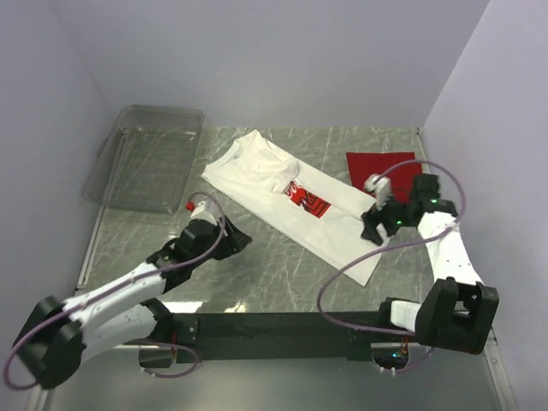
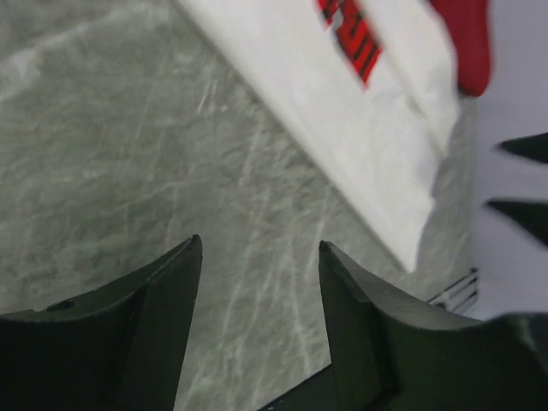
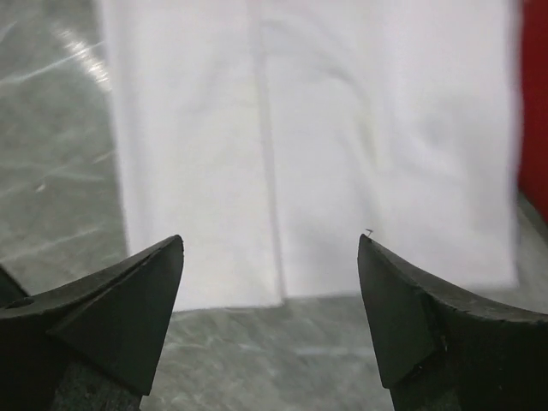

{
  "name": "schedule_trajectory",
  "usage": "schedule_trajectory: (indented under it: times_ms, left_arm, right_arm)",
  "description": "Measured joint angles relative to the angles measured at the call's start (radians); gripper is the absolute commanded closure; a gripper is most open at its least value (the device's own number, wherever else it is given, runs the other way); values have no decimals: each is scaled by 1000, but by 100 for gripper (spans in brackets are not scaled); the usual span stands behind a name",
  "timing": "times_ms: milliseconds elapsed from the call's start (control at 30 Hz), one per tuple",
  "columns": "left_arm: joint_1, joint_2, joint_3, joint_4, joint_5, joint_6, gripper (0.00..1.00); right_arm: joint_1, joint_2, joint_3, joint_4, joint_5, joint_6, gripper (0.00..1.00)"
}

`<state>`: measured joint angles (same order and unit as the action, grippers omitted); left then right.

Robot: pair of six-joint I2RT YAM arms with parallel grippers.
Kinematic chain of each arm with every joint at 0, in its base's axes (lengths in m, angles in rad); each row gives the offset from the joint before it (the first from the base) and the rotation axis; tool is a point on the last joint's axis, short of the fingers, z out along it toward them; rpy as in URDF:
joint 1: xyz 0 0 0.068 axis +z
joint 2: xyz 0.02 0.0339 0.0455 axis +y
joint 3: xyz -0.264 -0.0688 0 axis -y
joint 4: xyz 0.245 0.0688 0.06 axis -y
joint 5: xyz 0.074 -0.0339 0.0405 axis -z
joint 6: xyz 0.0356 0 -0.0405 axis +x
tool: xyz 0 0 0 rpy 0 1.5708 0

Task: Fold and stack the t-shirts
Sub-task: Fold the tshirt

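A white t-shirt (image 1: 274, 184) with a red square graphic (image 1: 309, 199) lies folded in a long strip, running diagonally from back left to front right. A plain red t-shirt (image 1: 381, 167) lies folded flat behind its right end. My right gripper (image 1: 373, 229) hovers open over the white shirt's near right end. In the right wrist view the gripper (image 3: 270, 244) holds nothing, with the white cloth's hem (image 3: 342, 145) below and ahead. My left gripper (image 1: 242, 241) is open over bare table left of the shirt. Nothing sits between the left gripper's (image 2: 257, 244) fingers, and the white shirt (image 2: 342, 111) lies beyond.
A clear plastic bin (image 1: 145, 154) stands at the back left. Grey walls close in the table at the back and both sides. The black base rail (image 1: 274, 330) runs along the near edge.
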<state>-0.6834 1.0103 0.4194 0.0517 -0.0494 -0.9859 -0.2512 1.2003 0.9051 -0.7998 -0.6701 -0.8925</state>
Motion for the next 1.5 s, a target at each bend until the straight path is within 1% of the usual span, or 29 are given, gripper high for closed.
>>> schedule_trajectory:
  times_ms: [100,133,167,200,233,300,433,500,567,667,733,767,833,867,933,967,1033,1067,1167,1267,1333,1500]
  left_arm:
    - [-26,-195,-11,-76,-80,-26,37]
    - [-30,-260,-10,-103,-111,-31,37]
    - [-31,-317,-10,-130,-135,-34,37]
    - [-32,-385,-10,-168,-163,-37,36]
    - [-32,-447,-8,-208,-192,-43,36]
    - [-33,-550,-6,-284,-241,-57,36]
    - [-34,-694,-5,-444,-312,-85,36]
    - [-34,-731,-4,-503,-332,-99,36]
    - [-34,-748,-4,-548,-348,-106,36]
    - [-34,-751,0,-602,-365,-111,36]
    - [-34,-750,8,-625,-370,-111,36]
    - [-34,-747,13,-630,-373,-111,36]
    - [-34,-740,23,-639,-377,-111,36]
    - [-34,-738,25,-640,-377,-110,36]
    - [-34,-736,26,-640,-378,-110,36]
    - [-34,-735,26,-640,-378,-110,36]
    - [-34,-733,26,-640,-378,-109,36]
    - [-34,-732,26,-640,-378,-109,36]
    - [-34,-732,26,-640,-378,-108,36]
    - [-34,-733,26,-640,-378,-108,36]
    - [-34,-732,26,-640,-377,-108,36]
    - [-34,-732,26,-640,-377,-108,36]
  right_arm:
    - [208,-19,-82,-5,12,-63,12]
    - [269,-32,-105,-1,28,-58,15]
    - [359,-54,-139,15,67,-42,17]
    - [412,-71,-158,24,95,-30,20]
    - [477,-90,-174,34,130,-9,25]
    - [596,-119,-201,64,213,45,27]
    - [824,-116,-273,167,423,172,26]
    - [899,-83,-297,196,518,235,27]
    - [939,-40,-304,228,596,287,27]
    - [986,20,-304,275,701,354,30]
    - [1009,45,-304,300,754,387,34]
    - [1017,55,-304,309,771,402,39]
    - [1029,70,-304,318,793,424,45]
    - [1033,80,-304,320,801,432,53]
    - [1038,103,-299,322,809,447,63]
    - [1039,113,-295,323,813,454,69]
    - [1041,131,-288,325,818,464,75]
    - [1042,137,-285,324,819,467,81]
    - [1046,147,-281,322,819,474,91]
    - [1056,147,-277,310,813,476,96]
    - [1080,146,-271,291,802,476,97]
    - [1210,153,-208,216,723,497,100]
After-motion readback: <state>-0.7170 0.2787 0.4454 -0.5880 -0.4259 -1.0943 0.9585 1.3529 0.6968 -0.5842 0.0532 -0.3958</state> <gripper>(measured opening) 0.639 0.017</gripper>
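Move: My right hand goes for the t-shirt's long near-left edge, at a spot about 12 cm to its left, 8 cm back and 12 cm below. The hem's near corner lies roughly 4 cm left and 13 cm back, the red print some 18 cm left and 7 cm ahead, and the folded red shirt about 12 cm straight ahead. From my left hand that edge spot is about 20 cm to the right and 4 cm back, some 10 cm down. With my right hand open and free of the cloth, I sweep about 12 cm left and 8 cm back across the t-shirt, sinking some 11 cm while the fingers tip steeper downward. I pinch its near-left edge close to the table, then drag it left and back a few centimetres, rising slightly. My empty left hand withdraws left, up and a little back, turning counter-clockwise, then waits. ##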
